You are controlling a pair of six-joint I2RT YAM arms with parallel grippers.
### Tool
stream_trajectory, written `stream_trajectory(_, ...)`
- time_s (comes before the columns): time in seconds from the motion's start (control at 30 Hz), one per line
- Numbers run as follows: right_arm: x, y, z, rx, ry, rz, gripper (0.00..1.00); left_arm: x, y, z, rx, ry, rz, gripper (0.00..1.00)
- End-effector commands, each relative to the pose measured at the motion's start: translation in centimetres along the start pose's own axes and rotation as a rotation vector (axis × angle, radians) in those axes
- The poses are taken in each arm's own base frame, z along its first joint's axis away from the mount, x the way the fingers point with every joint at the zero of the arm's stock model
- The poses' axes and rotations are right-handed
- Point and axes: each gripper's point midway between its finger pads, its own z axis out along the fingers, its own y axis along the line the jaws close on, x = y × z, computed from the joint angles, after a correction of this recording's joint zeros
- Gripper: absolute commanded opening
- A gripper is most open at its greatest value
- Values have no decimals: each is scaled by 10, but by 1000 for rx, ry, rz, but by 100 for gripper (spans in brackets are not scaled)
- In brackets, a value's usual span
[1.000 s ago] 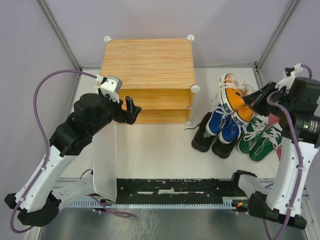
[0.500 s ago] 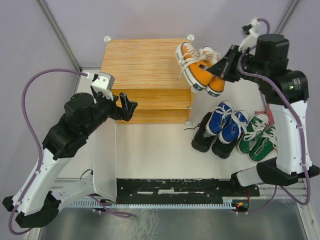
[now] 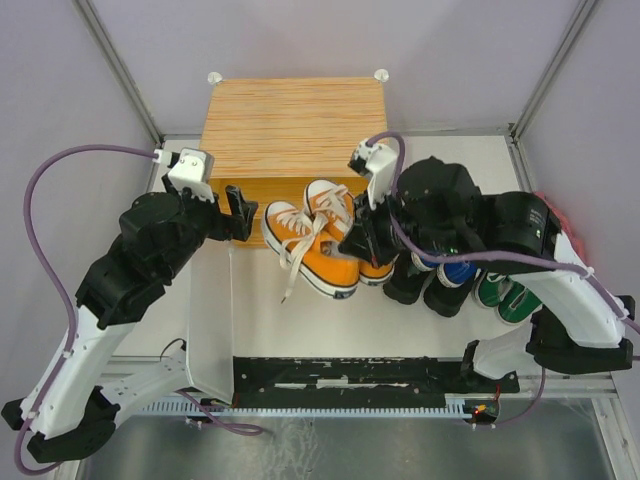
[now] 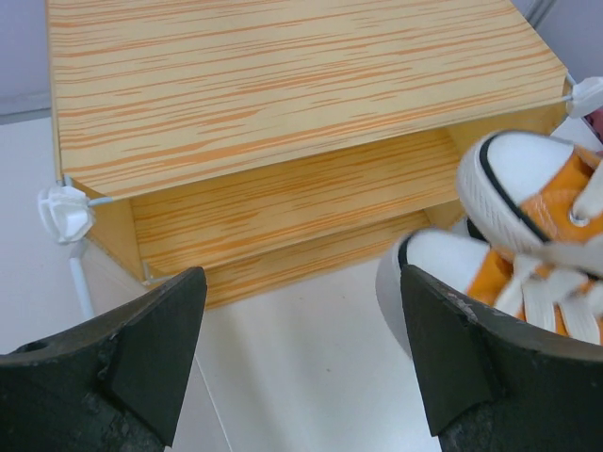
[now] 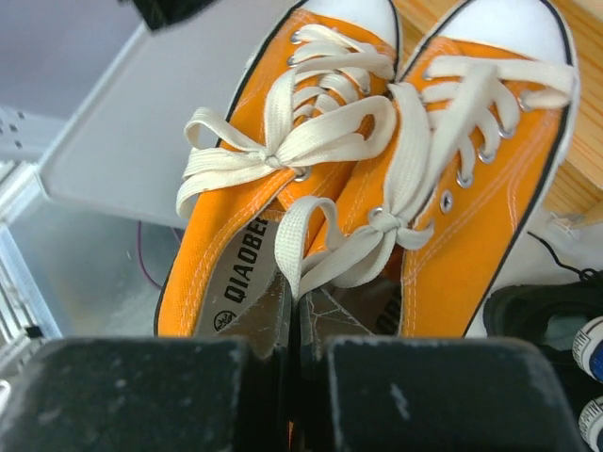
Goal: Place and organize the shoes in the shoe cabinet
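Note:
A pair of orange sneakers (image 3: 310,245) hangs in front of the shoe cabinet's (image 3: 295,125) open side, toes toward the shelves. My right gripper (image 3: 362,240) is shut on the two inner heel edges, pinching both shoes together (image 5: 377,188); its fingertips (image 5: 300,315) meet between the insoles. My left gripper (image 3: 240,212) stands open just left of the shoes, at the cabinet's front left corner, holding nothing. In the left wrist view the orange toes (image 4: 537,226) show beside the right finger, with the wood-grain shelf (image 4: 283,198) beyond.
The cabinet's white door (image 3: 208,320) lies swung open toward the near edge on the left. Black boots (image 3: 408,285), blue sneakers (image 3: 458,272) and green sneakers (image 3: 500,295) sit on the table right of the cabinet, partly under my right arm.
My right arm lifted the orange pair from the shoe pile, carried it over the cabinet's right top corner, then down in front of the opening. The left gripper shifted slightly left.

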Motion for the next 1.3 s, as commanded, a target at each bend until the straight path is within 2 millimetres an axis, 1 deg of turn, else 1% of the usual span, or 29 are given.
stream_trajectory(0.0, -27, 13, -19, 3, -201, -72, 2, -7, 10, -1, -53, -31, 27, 90)
stream_trajectory(0.1, -1, 11, 7, 12, -145, -62, 2, -7, 12, -1, -62, -34, 26, 89)
stream_trajectory(0.2, 22, 6, 25, 17, -115, -37, 2, -7, 13, -1, -64, -33, 35, 90)
stream_trajectory(0.27, 38, -5, 37, 55, -99, -30, 2, -8, 13, -2, -62, -30, 39, 90)
stream_trajectory(0.3, 48, -13, 45, 88, -93, -21, 2, -7, 12, -1, -60, -28, 41, 90)
stream_trajectory(0.43, 84, -43, 86, 196, -109, -9, 2, -7, 8, 0, -39, -32, 34, 89)
stream_trajectory(0.5, 96, -52, 102, 218, -128, -13, 2, -8, 5, 2, -27, -35, 34, 89)
stream_trajectory(0.53, 99, -55, 109, 223, -143, -22, 2, -8, 5, 2, -25, -34, 37, 89)
stream_trajectory(0.57, 109, -60, 117, 232, -142, -33, 2, -8, 5, 3, -24, -33, 43, 89)
stream_trajectory(0.63, 122, -67, 130, 241, -158, -37, 2, -6, 5, 4, -22, -29, 48, 90)
stream_trajectory(0.7, 144, -78, 143, 263, -143, -25, 2, -4, 4, 3, -20, -26, 47, 89)
stream_trajectory(0.8, 186, -92, 161, 293, -87, 18, 3, 1, 4, 4, -16, -18, 48, 89)
stream_trajectory(0.83, 201, -98, 166, 305, -65, 36, 10, 2, 4, 4, -15, -17, 48, 89)
stream_trajectory(0.9, 222, -104, 171, 319, -29, 62, 32, 5, 4, 4, -13, -14, 48, 90)
stream_trajectory(0.93, 229, -106, 172, 321, -14, 71, 41, 6, 4, 5, -13, -13, 49, 89)
stream_trajectory(1.0, 238, -105, 171, 317, 16, 83, 55, 8, 4, 6, -11, -9, 52, 89)
stream_trajectory(1.1, 237, -99, 163, 309, 48, 85, 62, 12, 3, 8, -7, 1, 58, 89)
stream_trajectory(1.17, 230, -95, 156, 310, 62, 83, 64, 13, 2, 8, -4, 3, 59, 90)
stream_trajectory(1.27, 231, -95, 147, 329, 109, 77, 65, 14, 1, 8, 2, 0, 56, 89)
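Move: The right hand already holds the orange shoes. The bare floor in front of the cabinet where they go lies about 37 cm below it, some 2 cm ahead and 2 cm left. The cabinet's middle is about 24 cm ahead and 10 cm left, its open door level and 25 cm left, and the blue shoes 12 cm ahead and 18 cm right. From the left hand that floor spot is roughly 7 cm back, 16 cm right, 34 cm below. The right hand carries the pinched orange shoes almost straight down, some 33 cm, to the floor in front of the open cabinet, swaying back a little at first and then forward again, while the wrist tips the fingers some 20 degrees steeper and swings about 15 degrees clockwise. Near the bottom its fingers spread to over half open and let go of the shoes' inner sides, and it begins to rise by about a centimetre, while the empty, open left hand sinks about 3 cm. ##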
